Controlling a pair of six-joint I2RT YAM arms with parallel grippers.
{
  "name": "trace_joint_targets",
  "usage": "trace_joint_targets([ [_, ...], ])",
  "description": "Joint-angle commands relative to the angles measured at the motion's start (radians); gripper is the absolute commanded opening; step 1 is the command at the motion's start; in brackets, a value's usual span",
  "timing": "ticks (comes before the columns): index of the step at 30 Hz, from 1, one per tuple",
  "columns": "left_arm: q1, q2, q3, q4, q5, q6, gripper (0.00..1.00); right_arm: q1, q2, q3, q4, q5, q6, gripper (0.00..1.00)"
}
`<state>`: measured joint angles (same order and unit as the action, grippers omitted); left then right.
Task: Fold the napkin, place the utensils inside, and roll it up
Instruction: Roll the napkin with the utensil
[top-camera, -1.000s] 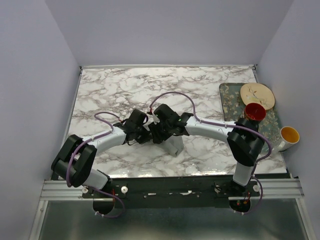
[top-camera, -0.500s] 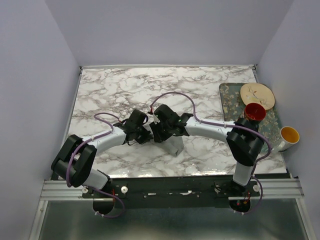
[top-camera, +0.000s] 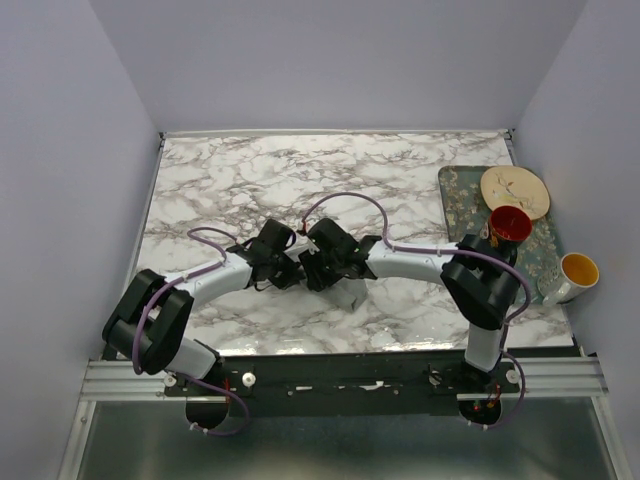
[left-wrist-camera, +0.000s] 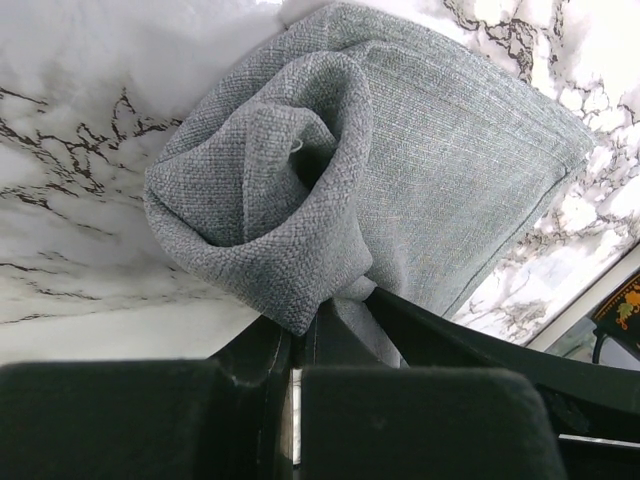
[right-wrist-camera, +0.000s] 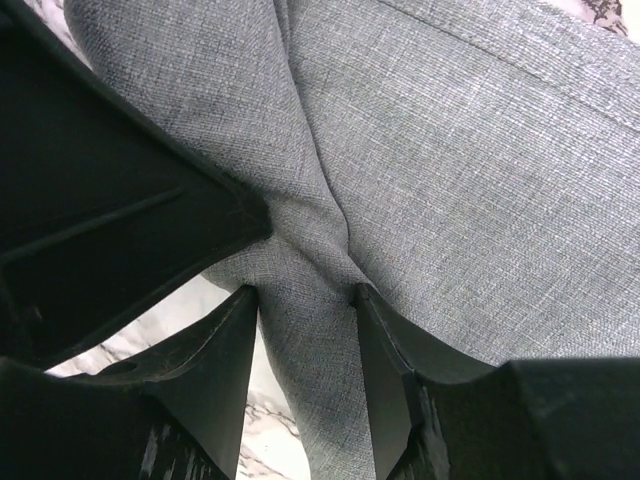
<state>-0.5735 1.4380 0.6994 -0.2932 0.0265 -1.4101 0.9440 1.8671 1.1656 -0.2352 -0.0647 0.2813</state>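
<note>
The grey-green napkin (top-camera: 349, 293) lies as a loose roll at the table's middle, mostly hidden under both wrists. My left gripper (top-camera: 296, 272) is shut on the roll's left end. In the left wrist view the napkin (left-wrist-camera: 400, 170) curls into a spiral right above my left gripper (left-wrist-camera: 330, 305). My right gripper (top-camera: 318, 275) meets it from the right. In the right wrist view my right gripper (right-wrist-camera: 307, 292) has a thick ridge of the napkin (right-wrist-camera: 450, 180) filling the gap between its fingertips (right-wrist-camera: 372, 320). No utensils show in any view.
A floral-patterned grey tray (top-camera: 455, 200) lies at the right edge, bearing a cream plate (top-camera: 514, 190) and a red cup (top-camera: 509, 223). A white cup with a yellow inside (top-camera: 578, 272) lies beside it. The two wrists stand almost touching each other.
The right arm's elbow and wrist have shifted a little left and toward the near edge. Less of the napkin shows under the wrists. The left arm has held still.
</note>
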Motion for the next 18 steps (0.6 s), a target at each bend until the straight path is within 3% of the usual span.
trace_joint_targets([
  [1,-0.008,-0.019,0.037,0.006,0.058,-0.03,0.0,0.047,0.078,-0.038,0.036,0.052,0.001,0.53],
  [3,-0.008,-0.033,0.035,0.012,0.067,-0.026,0.01,0.047,0.081,-0.055,0.051,0.06,0.004,0.47],
  [5,-0.003,-0.06,0.026,0.023,0.067,0.006,0.13,0.044,0.067,-0.076,0.082,0.057,-0.001,0.33],
  [6,0.0,-0.074,0.028,0.022,0.056,0.026,0.36,0.032,0.06,-0.104,0.095,0.025,-0.01,0.28],
  [8,0.004,-0.117,0.035,-0.001,0.006,0.094,0.52,0.016,0.029,-0.144,0.149,-0.015,-0.017,0.11],
  [11,0.02,-0.165,0.037,-0.012,-0.017,0.157,0.62,-0.036,-0.009,-0.207,0.215,-0.171,-0.034,0.0],
  [18,0.037,-0.2,0.023,-0.052,-0.03,0.204,0.71,-0.244,0.036,-0.254,0.35,-0.732,-0.042,0.01],
])
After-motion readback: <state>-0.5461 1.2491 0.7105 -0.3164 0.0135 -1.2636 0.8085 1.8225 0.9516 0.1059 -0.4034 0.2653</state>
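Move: The stretch of the napkin roll I am about to pinch already lies between my right hand's open fingers, about level with the pads. From my left hand, shut at the roll's near-left side, this stretch is some 4 cm to the right and 1 cm nearer me. From my right hand, the roll's open end is about 6 cm ahead and 5 cm to the left, and the unrolled flat part centres roughly 4 cm ahead and 5 cm to the right. My right hand stays nearly in place and shuts its fingers on the roll they straddle. As they close it drifts barely 1 cm left and back again, rolling about 15 degrees so its left side rises. My left hand opens to about two thirds, comes free of the cloth and lifts some 5 cm straight up, its fingers swinging slightly forward. ##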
